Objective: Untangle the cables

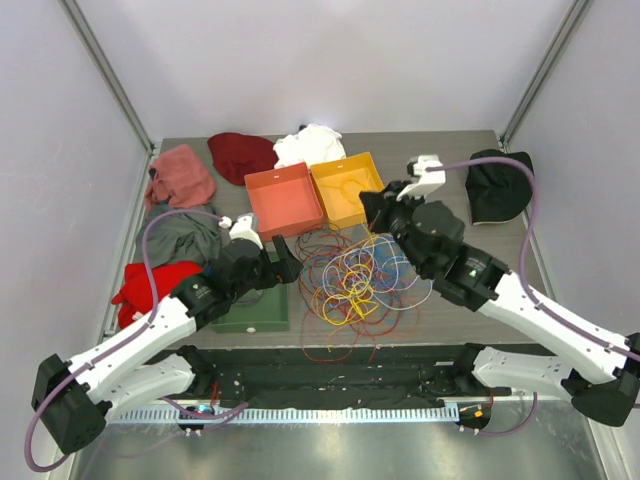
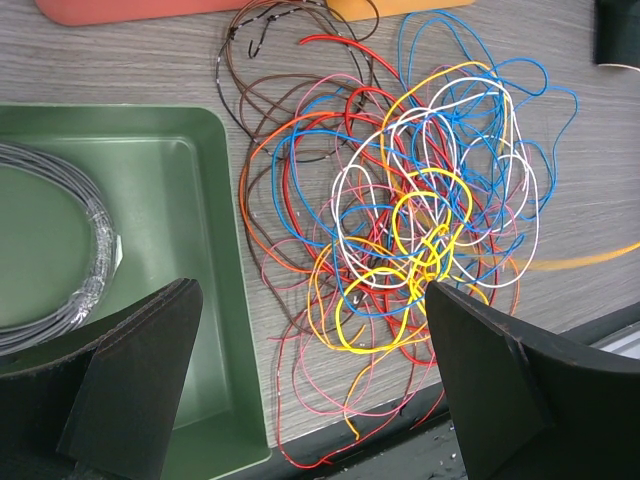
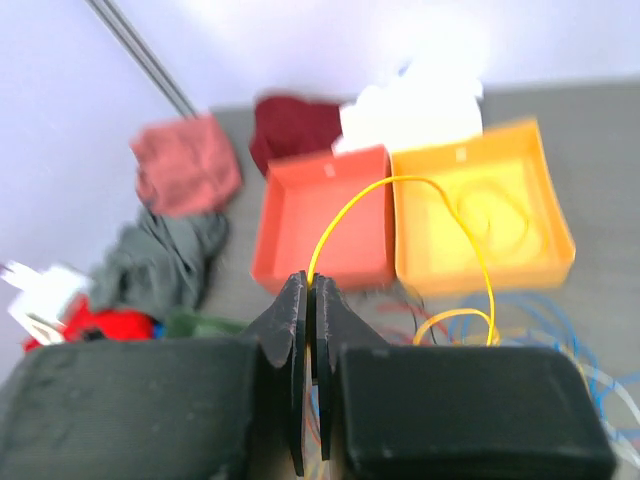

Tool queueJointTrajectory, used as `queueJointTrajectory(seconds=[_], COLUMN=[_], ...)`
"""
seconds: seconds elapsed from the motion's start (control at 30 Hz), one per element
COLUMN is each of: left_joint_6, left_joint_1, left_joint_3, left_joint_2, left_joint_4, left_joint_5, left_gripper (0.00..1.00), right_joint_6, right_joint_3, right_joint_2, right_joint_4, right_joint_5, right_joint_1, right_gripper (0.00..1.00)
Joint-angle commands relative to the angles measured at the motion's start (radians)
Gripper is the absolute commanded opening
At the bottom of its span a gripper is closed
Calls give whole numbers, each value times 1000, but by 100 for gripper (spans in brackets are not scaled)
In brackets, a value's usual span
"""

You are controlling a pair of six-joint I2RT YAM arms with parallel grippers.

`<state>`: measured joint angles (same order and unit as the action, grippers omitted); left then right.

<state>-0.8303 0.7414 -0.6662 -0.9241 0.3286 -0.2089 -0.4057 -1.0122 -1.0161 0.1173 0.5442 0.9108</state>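
Observation:
The cables (image 1: 355, 280) lie in a loose tangle of red, yellow, blue, white and orange loops on the table in front of the two boxes. In the left wrist view the tangle of cables (image 2: 420, 210) spreads right of the green tray (image 2: 200, 200). My left gripper (image 2: 312, 290) hangs open above the tangle's near-left edge, with nothing between its fingers. My right gripper (image 3: 312, 285) is shut on a thin yellow cable (image 3: 400, 185), which arcs up from the fingertips and back down toward the tangle. In the top view the right gripper (image 1: 375, 210) sits at the pile's far edge.
A grey wire coil (image 2: 90, 260) lies in the green tray (image 1: 255, 315). A red-orange box (image 1: 283, 200) and a yellow box (image 1: 345, 188) stand behind the tangle. Pink (image 1: 180, 175), dark red (image 1: 240, 155), white (image 1: 310, 145), grey (image 1: 185, 235), red (image 1: 150, 285) and black (image 1: 498, 185) cloths ring the table.

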Motion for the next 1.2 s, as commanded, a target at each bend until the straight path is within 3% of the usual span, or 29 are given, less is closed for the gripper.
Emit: queueJointTrajectory(seconds=[0.0, 0.2, 0.37, 0.5, 0.87, 1.17], left_joint_6=[2, -10, -10, -3, 8, 19], left_joint_1=[3, 3, 3, 3, 3, 3], left_joint_3=[0, 14, 16, 11, 7, 8], left_joint_2=[34, 71, 100, 133, 160, 154], left_joint_4=[-46, -37, -10, 15, 33, -20], left_joint_5=[-3, -6, -14, -32, -52, -38], left_gripper=[100, 100, 100, 100, 100, 100], right_joint_6=[139, 240, 128, 110, 123, 56], right_joint_3=[-228, -422, -569, -787, -1350, -1387], right_joint_2=[-27, -151, -304, -420, -717, -754], right_joint_4=[13, -1, 4, 7, 94, 58], right_joint_5=[14, 63, -101, -170, -222, -302], right_joint_1=[2, -35, -197, -291, -329, -382], right_gripper=[1, 1, 1, 1, 1, 1])
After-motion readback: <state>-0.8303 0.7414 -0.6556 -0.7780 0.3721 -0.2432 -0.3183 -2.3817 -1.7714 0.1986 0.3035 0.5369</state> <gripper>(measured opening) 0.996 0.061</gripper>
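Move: The yellow cable is already pinched in my right hand, and the yellow box I carry it over lies about 19 cm straight ahead and some 27 cm below. The tangle sits almost under that hand, 1 cm back, 3 cm to the right and 27 cm down. The red box is roughly 17 cm ahead and 14 cm left. From my left hand the yellow box is some 23 cm ahead, 12 cm right and 9 cm lower. I keep the yellow cable pinched in my shut right fingers and draw it up off the tangle, then sweep about 15 cm forward to high above the yellow box, then climb again, nearly 30 cm of rise in all. The fingers tip upward some 25 degrees. My empty left hand, still wide open, lifts about 3 cm clear of the pile. ##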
